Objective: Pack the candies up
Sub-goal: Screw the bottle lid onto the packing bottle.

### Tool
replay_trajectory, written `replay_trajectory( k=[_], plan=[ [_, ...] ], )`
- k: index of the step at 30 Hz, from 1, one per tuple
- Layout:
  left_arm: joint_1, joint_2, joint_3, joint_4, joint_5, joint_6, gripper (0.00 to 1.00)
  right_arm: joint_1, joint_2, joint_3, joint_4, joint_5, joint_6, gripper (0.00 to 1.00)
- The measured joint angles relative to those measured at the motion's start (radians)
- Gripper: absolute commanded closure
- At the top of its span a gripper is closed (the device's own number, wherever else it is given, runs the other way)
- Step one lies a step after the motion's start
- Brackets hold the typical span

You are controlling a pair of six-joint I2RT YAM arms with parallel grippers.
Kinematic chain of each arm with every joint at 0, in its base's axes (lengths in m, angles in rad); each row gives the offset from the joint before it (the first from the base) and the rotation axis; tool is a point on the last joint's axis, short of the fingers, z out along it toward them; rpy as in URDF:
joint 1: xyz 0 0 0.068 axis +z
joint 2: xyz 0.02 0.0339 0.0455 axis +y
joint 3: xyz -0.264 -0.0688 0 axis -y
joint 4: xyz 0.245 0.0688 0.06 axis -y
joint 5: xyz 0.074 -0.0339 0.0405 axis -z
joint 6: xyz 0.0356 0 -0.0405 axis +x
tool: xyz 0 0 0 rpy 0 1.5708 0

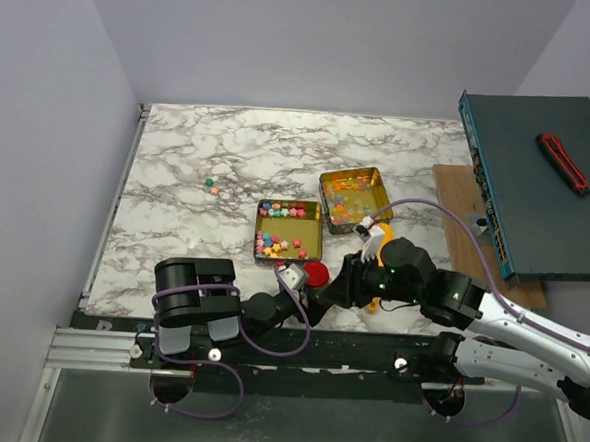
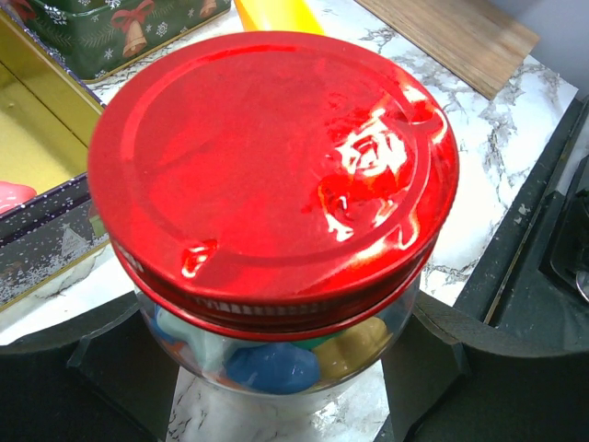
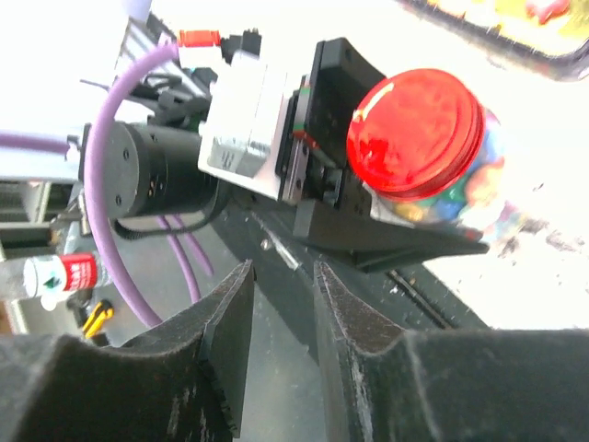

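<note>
A clear jar (image 2: 276,359) with a red cap (image 2: 276,166) stands on the marble between my left gripper's (image 2: 276,345) fingers (image 2: 120,359), which are shut on its sides. Pastel candies (image 2: 271,368) show through the glass. From above, the capped jar (image 1: 316,273) sits just in front of two gold tins (image 1: 258,231) (image 1: 381,183) holding more candies (image 1: 278,245). My right gripper (image 3: 281,304) is open with nothing between its jaws, raised above the jar (image 3: 442,184) and the left gripper (image 1: 299,278). A couple of loose candies (image 1: 211,186) lie far left.
A yellow scoop (image 1: 383,233) rests by the right arm's wrist (image 1: 397,272). A wooden board (image 1: 456,206) and a teal case (image 1: 538,176) carrying a red-black tool (image 1: 563,162) lie at the right. The dark base rail (image 1: 297,356) runs along the near edge.
</note>
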Motion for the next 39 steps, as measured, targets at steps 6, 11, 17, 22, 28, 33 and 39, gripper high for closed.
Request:
replay_trajectory(
  k=[6, 11, 17, 22, 28, 33, 39],
  plan=[
    [0.001, 0.0, 0.0, 0.0, 0.006, -0.001, 0.62, 0.0, 0.072, 0.079, -0.033, 0.16, -0.002, 0.62],
    [0.002, 0.0, 0.0, 0.0, 0.014, -0.002, 0.62, 0.0, 0.115, 0.108, -0.046, 0.264, 0.002, 0.62],
    [0.002, 0.0, 0.0, 0.0, 0.018, -0.001, 0.63, -0.001, 0.222, 0.175, -0.052, 0.352, -0.026, 0.62],
    [0.002, 0.0, 0.0, 0.0, 0.023, -0.001, 0.63, -0.023, 0.323, 0.194, -0.045, 0.364, -0.061, 0.62],
    [0.002, -0.001, -0.001, 0.0, 0.027, -0.002, 0.63, -0.075, 0.382, 0.194, -0.019, 0.343, -0.093, 0.62],
    [0.003, -0.001, -0.001, 0.0, 0.028, -0.002, 0.63, -0.107, 0.398, 0.182, 0.023, 0.297, -0.108, 0.62],
    [0.005, -0.001, -0.001, 0.0, 0.031, -0.002, 0.63, -0.111, 0.403, 0.15, 0.067, 0.232, -0.117, 0.66]
  ],
)
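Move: The red lid already sits on the bottle that the left hand holds, about 5 cm above that hand's point and hardly 1 cm ahead. From the right hand, the lid lies some 7 cm ahead, 4 cm to the left and 8 cm lower. The near candy tin is about 18 cm ahead and 14 cm left of the right hand, the yellow scoop about 11 cm ahead and 10 cm right, both some 17 cm down. The lid is approached afresh by the right hand, which swings forward about 10 cm past its right side, dipping some 5 cm in the second half. The wrist turns clockwise and tips the fingers down, each about 15 degrees; they stay part-open, one ending over the lid's far part, with contact unclear. The left hand keeps the bottle steady. ##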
